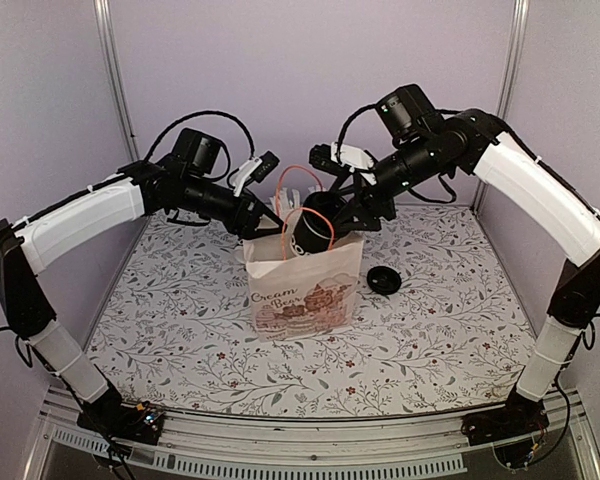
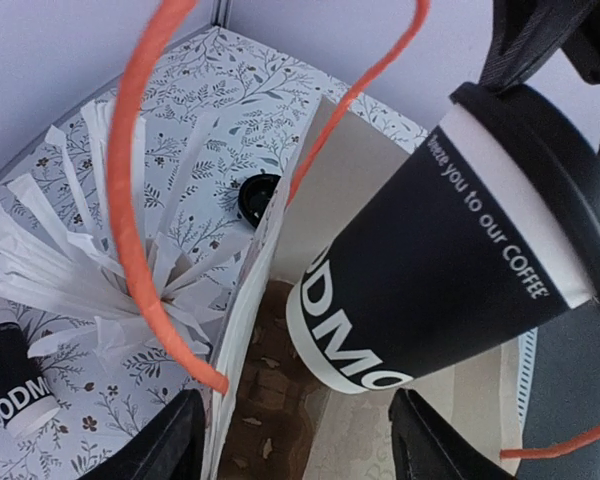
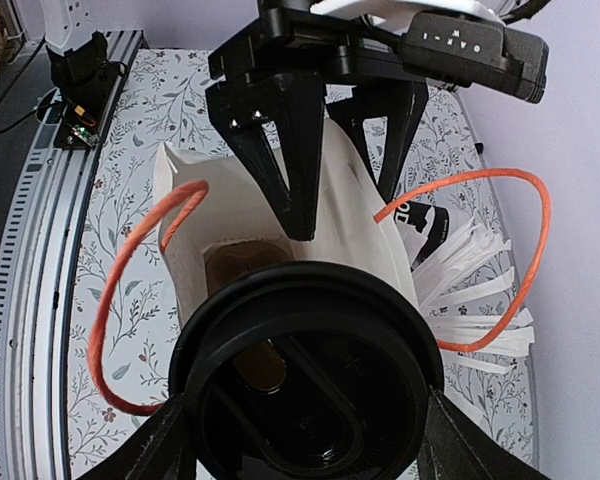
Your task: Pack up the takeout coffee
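The takeout coffee [image 1: 313,230], a black paper cup with a black lid [image 3: 305,385], hangs tilted over the open mouth of a white paper bag [image 1: 305,292]. My right gripper [image 3: 305,440] is shut on it just under the lid. In the left wrist view the cup [image 2: 430,270] points bottom-first into the bag's brown inside [image 2: 265,395]. My left gripper [image 2: 298,425] stands open astride the bag's back wall [image 2: 235,370], which runs close by its left finger. The bag's orange handles [image 2: 130,220] loop up around the cup.
A loose black lid [image 1: 384,280] lies on the patterned table [image 1: 440,330] right of the bag. Behind the bag are white wrapped sticks [image 2: 70,260] and another black cup [image 2: 15,375]. Pale lavender walls close in the back and sides.
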Robot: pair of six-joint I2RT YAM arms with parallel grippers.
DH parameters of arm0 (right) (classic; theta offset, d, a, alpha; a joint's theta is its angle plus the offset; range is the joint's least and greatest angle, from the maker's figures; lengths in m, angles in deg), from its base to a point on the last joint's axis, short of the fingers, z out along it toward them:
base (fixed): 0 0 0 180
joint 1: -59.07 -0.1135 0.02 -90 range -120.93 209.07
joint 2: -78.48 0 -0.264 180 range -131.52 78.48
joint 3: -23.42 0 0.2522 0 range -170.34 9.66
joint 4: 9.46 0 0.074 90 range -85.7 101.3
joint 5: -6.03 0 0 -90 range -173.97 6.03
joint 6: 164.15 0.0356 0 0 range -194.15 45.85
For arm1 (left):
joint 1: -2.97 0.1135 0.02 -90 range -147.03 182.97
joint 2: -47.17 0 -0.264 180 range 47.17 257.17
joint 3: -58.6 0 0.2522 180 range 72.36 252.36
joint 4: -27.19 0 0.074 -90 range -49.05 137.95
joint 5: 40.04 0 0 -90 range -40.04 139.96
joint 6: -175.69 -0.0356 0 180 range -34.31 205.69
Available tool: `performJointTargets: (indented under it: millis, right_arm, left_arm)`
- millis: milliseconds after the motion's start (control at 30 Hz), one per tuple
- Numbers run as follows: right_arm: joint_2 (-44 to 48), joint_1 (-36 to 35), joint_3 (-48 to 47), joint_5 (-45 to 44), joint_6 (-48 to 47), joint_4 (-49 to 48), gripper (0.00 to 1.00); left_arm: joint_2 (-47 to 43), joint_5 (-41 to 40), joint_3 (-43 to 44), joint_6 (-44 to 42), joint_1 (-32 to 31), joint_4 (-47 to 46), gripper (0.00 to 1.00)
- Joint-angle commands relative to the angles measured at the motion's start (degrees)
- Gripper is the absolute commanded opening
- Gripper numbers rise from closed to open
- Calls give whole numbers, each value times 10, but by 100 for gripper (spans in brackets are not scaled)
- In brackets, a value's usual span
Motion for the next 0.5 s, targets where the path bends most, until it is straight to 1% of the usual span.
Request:
performJointTargets:
  millis: [0, 67, 167, 233, 400, 467]
  right_arm:
    - [14, -29, 7, -7, -4, 28, 37]
    - [29, -43, 28, -19, -15, 29, 37]
    - [50, -63, 68, -43, -33, 24, 37]
    - [63, -77, 89, -57, -45, 29, 37]
    - [85, -109, 131, -77, -76, 54, 37]
    - [102, -121, 147, -90, -84, 55, 37]
  left_arm:
    - [-54, 35, -35, 24, -16, -44, 67]
    - [-70, 33, -46, 31, -24, -55, 71]
    - [-97, 16, -62, 31, -32, -79, 80]
    - [-116, 5, -79, 48, -34, -102, 85]
    - [-141, 26, -106, 67, -35, -138, 88]
    - [-153, 18, -122, 66, -33, -150, 89]
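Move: Below and to the left of the right hand, which holds the lidded coffee cup slanting into the bag's mouth, the bag's middle lies about 8 cm left, 2 cm ahead and 21 cm down; the loose black lid is some 10 cm ahead and 11 cm right, 33 cm down. From the left hand at the far rim, the bag's middle is roughly 4 cm back, 5 cm right and 15 cm down, the cup of straws about 11 cm ahead, 3 cm right and 20 cm down. Drawing back towards the robot about 8 cm and sinking 5 cm, the right hand keeps its grip on the cup and lowers it bottom first into the bag's mouth, tipping its fingers some 10 degrees steeper and turning slightly counter-clockwise. The left hand backs off about 5 cm, then climbs some 6 cm as well, opening wider and coming free of the far rim. ##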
